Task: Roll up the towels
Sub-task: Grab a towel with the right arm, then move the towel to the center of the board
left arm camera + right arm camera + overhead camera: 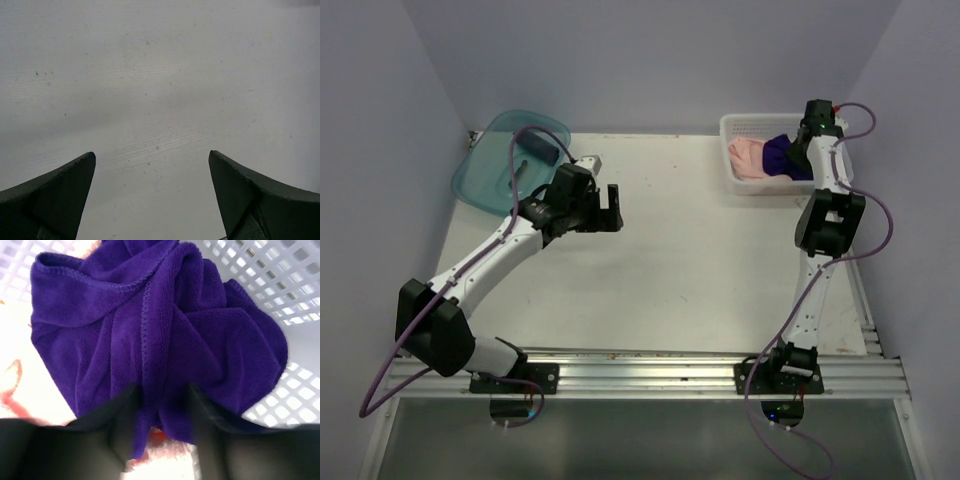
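Observation:
A deep purple towel (165, 315) lies crumpled in a white mesh basket (280, 270) at the table's far right, partly on top of a pale pink towel (30, 390). From above, the purple towel (782, 155) sits to the right of the pink towel (748, 155) inside the basket (740, 120). My right gripper (162, 390) reaches down into the basket (798, 150), its fingers closing around a fold of the purple towel. My left gripper (610, 205) hovers wide open over the bare table (150, 75), nothing between its fingers (152, 157).
A translucent teal bin (485, 190) leans at the far left corner, just behind the left arm. Pale walls close in the table on the left, back and right. A metal rail (650, 370) runs along the near edge.

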`<move>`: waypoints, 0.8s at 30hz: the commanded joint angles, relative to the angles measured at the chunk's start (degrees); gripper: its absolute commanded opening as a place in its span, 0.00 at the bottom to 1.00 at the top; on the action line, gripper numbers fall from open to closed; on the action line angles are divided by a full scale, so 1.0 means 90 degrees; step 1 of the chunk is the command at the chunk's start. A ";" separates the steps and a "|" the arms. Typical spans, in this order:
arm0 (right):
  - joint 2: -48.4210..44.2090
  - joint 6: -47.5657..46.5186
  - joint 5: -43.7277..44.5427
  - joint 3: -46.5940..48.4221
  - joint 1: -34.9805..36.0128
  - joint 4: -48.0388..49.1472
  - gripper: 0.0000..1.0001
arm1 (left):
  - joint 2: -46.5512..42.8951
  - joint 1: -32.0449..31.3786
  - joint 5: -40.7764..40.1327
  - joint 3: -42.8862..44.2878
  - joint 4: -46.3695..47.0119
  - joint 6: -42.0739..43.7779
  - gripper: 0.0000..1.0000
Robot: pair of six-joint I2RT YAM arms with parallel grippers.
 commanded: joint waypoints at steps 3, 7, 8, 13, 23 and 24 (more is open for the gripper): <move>0.0052 0.0094 -0.0572 0.0451 -0.0085 0.0280 0.14 | -0.0178 -0.0016 -0.0124 -0.0088 -0.0120 -0.0169 0.99; -0.0774 0.0152 -0.0797 -0.0094 -0.0086 0.0767 0.00 | -0.0207 -0.0016 -0.0114 -0.0079 -0.0081 -0.0218 0.99; -0.1039 0.0162 -0.0846 -0.0521 -0.0086 0.1049 0.00 | -0.0207 -0.0006 -0.0114 -0.0079 -0.0071 -0.0218 0.99; -0.2718 0.0046 -0.0944 -0.2181 0.0099 0.1861 0.00 | -0.0266 -0.0016 -0.0124 -0.0020 -0.0042 -0.0199 0.99; -0.6020 -0.0775 -0.0251 -0.4333 0.2022 0.2536 0.00 | -0.0647 0.0003 -0.0152 0.0282 -0.0129 -0.0296 0.99; -0.6312 -0.0765 -0.0270 -0.4440 0.2372 0.2507 0.00 | -0.0657 0.0013 -0.0366 0.0321 -0.0188 -0.0287 0.99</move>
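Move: The purple towel is bunched right at my right fingers, its middle only some 2 cm ahead, 1 cm left and 2 cm below. The pink towel lies beside it in the white basket, about 12 cm to my right hand's left and 1 cm ahead. The basket's middle is 3 cm ahead and 3 cm left. From my left hand, the purple towel is roughly 23 cm ahead, 47 cm right and 11 cm lower. I shut my half-closed right fingers the rest of the way, pinching a fold of the purple towel. Then I haul it up out of the basket, slowly at first and then fast, about 28 cm up, swinging some 17 cm left and 11 cm back. As I lift, my fingers tip up about 35 degrees and turn some 20 degrees counter-clockwise. My open left hand rises only about 2 cm. ##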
